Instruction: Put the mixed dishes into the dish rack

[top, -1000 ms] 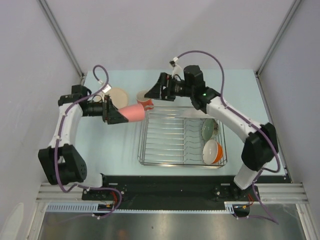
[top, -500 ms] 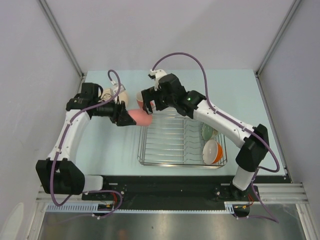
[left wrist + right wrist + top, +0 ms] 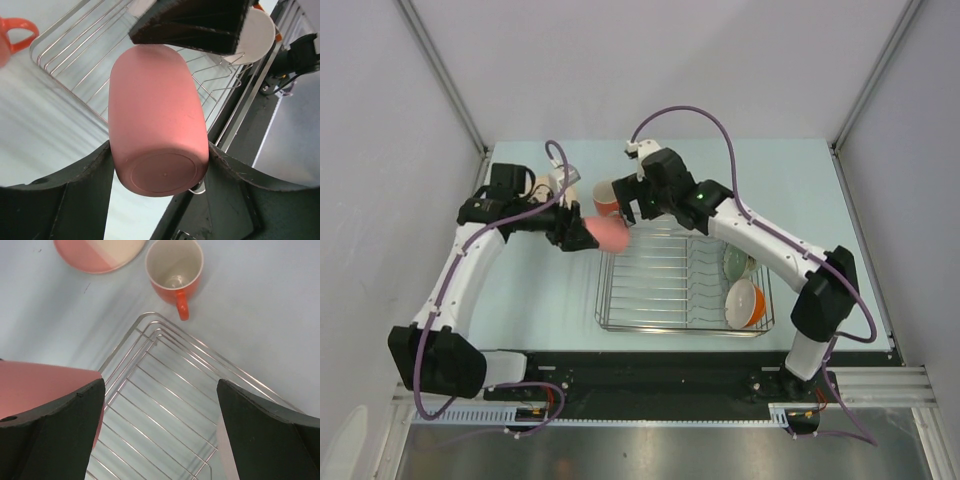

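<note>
My left gripper (image 3: 584, 231) is shut on the pink cup (image 3: 609, 235), gripping its sides near the base (image 3: 159, 181) and holding it sideways in the air over the dish rack's (image 3: 685, 276) far-left corner. My right gripper (image 3: 626, 208) hangs open and empty just above that same corner (image 3: 150, 335), close beside the cup (image 3: 42, 385). The orange mug (image 3: 607, 196) stands upright on the table just behind the rack (image 3: 175, 269). A pale green bowl (image 3: 739, 262) and an orange white-lined bowl (image 3: 747, 303) rest in the rack's right end. A cream-pink plate (image 3: 100, 251) lies left of the mug.
The rack's wire dividers (image 3: 660, 270) run across its left and middle part, with nothing standing in them. The plate is mostly hidden under my left arm (image 3: 510, 205) in the top view. The table's black front rail (image 3: 650, 365) lies near the rack.
My left arm has carried the pink cup right to the rack's far-left corner. The right arm swung left and lower, its open fingers now beside the cup.
</note>
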Available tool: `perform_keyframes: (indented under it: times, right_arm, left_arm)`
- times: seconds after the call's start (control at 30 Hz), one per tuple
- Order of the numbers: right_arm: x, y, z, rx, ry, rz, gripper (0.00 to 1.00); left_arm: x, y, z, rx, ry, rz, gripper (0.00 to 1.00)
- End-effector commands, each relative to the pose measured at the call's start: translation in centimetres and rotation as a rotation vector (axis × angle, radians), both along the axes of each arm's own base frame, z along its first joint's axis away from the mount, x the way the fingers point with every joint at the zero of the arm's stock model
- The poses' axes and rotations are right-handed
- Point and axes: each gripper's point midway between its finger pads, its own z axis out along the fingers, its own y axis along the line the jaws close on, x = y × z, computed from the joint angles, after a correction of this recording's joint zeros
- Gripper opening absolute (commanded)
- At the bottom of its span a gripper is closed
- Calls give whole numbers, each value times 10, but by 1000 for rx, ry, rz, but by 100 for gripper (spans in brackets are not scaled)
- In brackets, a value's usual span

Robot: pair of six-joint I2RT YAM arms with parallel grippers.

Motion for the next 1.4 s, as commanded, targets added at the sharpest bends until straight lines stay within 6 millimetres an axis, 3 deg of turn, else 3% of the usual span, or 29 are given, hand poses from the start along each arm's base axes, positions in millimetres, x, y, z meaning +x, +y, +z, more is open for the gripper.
perform_keyframes:
  times: [0.0, 0.07, 0.1, 0.13, 0.2, 0.23, 0.37, 0.53, 0.83, 1.23, 1.27, 1.37]
  right_arm:
    - [13, -41, 77, 140, -144, -121, 100]
    - [12, -59, 104, 195, -219, -173, 100]
    - [11, -65, 109, 217, -249, -195, 100]
    - [3, -84, 135, 257, -307, -239, 100]
    - [-3, -101, 144, 281, -348, -292, 100]
    - [-10, -117, 162, 311, -390, -332, 100]
    - [-21, -148, 180, 332, -461, -400, 100]
    - [-25, -163, 177, 342, -458, -430, 100]
    - [-31, -163, 163, 359, -418, -421, 100]
    - [-37, -168, 155, 363, -403, -427, 100]
    - [-37, -168, 154, 362, -400, -425, 100]
    - [-37, -165, 153, 364, -393, -417, 100]
  left_arm:
    - [17, -23, 10, 72, -118, 11, 0]
    - [25, -34, 9, 101, -145, 9, 0]
    - [31, -37, 2, 121, -126, 10, 0]
    - [36, -40, 2, 146, -136, 13, 0]
    - [45, -43, -11, 190, -112, 20, 0]
    - [50, -40, -18, 236, -108, 42, 0]
    - [61, -44, -42, 358, -92, 53, 0]
    - [67, -49, -67, 509, -101, 54, 0]
    - [81, -55, -95, 684, -125, 53, 0]
    - [75, -71, -131, 749, -82, -28, 0]
    - [74, -72, -132, 750, -79, -33, 2]
    - [75, -75, -130, 744, -78, -34, 49]
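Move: The left hand holds the pink cup. Its free spot in the far left part of the dish rack lies about 7 cm ahead, 7 cm right and 17 cm below that hand. The orange mug stands some 23 cm ahead, level sideways and 18 cm below; the flat plate is roughly 24 cm ahead, 17 cm left and 22 cm below. From the empty right hand the rack spot is about 3 cm back, 1 cm left and 17 cm down. Still pinching the pink cup by its base end, the left hand carries it down about 13 cm into the rack's far left part, swinging right first, then forward, and tips some 40 degrees until fingers and cup mouth point nearly straight down. The open right hand clears out to the right and up, sinks back a little, then waits, turned clockwise. ##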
